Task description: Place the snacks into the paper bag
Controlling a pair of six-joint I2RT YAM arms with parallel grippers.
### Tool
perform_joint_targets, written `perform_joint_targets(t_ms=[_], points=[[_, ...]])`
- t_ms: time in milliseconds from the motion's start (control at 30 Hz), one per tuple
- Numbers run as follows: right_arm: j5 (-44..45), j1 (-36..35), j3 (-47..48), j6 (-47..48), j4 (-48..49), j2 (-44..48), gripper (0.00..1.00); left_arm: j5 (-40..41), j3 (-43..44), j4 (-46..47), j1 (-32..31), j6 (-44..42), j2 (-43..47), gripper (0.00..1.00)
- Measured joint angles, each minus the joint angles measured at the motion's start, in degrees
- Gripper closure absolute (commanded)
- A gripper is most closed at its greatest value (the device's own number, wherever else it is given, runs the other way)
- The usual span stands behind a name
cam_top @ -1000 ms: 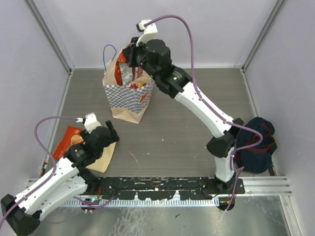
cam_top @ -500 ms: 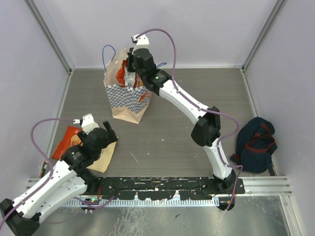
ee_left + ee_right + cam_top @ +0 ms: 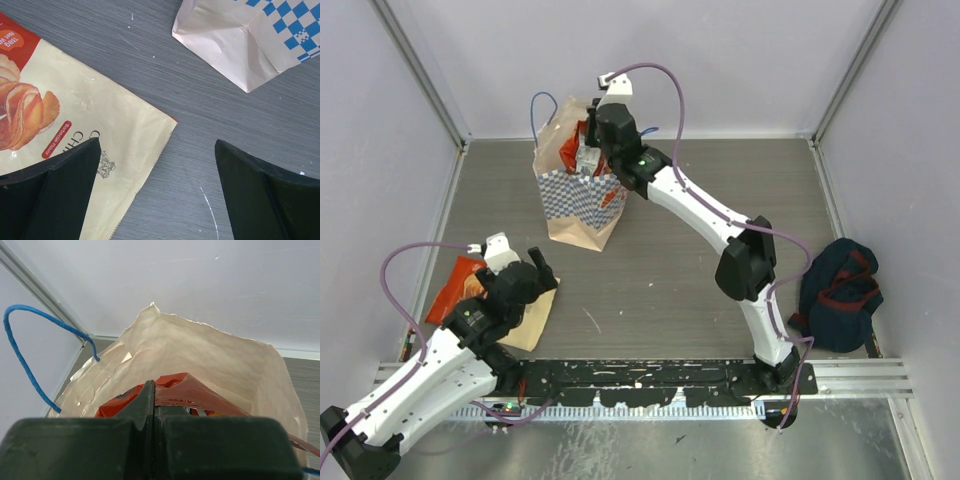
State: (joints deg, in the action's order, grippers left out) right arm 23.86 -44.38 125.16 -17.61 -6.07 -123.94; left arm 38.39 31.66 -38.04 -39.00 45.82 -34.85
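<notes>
The tan paper bag [image 3: 582,205] with a blue-checked band stands upright at the back left. My right gripper [image 3: 592,140] is at its mouth, shut on the top edge of a red snack packet [image 3: 200,392] that hangs inside the paper bag [image 3: 200,347]; in the right wrist view the right gripper [image 3: 152,386] pinches the crinkled red film. More packets [image 3: 570,152] show in the bag's opening. Near the front left a cream and orange chip packet [image 3: 460,292] lies flat. My left gripper [image 3: 157,145] hovers open over the corner of this packet [image 3: 75,110], touching nothing.
A dark navy cloth bag with red trim [image 3: 838,295] lies at the right edge. The paper bag's blue cord handle [image 3: 20,352] arcs up on its left side. The bag's folded base [image 3: 240,45] shows in the left wrist view. Walls close in the table's sides and back.
My right gripper has swung left and down onto the bag's mouth, lowering the red packet into the bag. The left arm has barely shifted over the chip packet.
</notes>
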Motion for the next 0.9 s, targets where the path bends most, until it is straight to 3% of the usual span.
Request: perform_joint_targets(t_ms=[467,900], points=[[-9.2,-0.15,-0.87,1.38,4.15,9.01,0.99,0.35,0.0,0.04,0.0,0.0,-0.83,0.02],[-13.81,-0.96,-2.29,1.36,4.74,7.52,0.99,0.39,0.0,0.04,0.0,-0.15,-0.92,0.02]])
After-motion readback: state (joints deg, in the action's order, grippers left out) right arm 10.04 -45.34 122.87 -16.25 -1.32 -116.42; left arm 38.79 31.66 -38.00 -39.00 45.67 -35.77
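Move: The shut right fingers still pinch the red Doritos packet at the mouth of the paper bag; the bag's middle lies about 18 cm below the hand, some 4 cm back and 2 cm left. One blue handle stands about 10 cm left and 3 cm ahead at hand height, the other some 12 cm right, level fore and aft and 3 cm lower. From the left hand the paper bag is about 20 cm ahead and 15 cm right, near its height. Up and somewhat back out of the paper bag's mouth, the right hand lifts some 12 cm while drawing back about 5 cm, tipping its fingers up roughly 10 degrees and swinging them counter-clockwise by some 15. Then it turns down again, sinking 3 to 4 cm and edging about 2 cm left, fingers staying shut on the Doritos packet. ##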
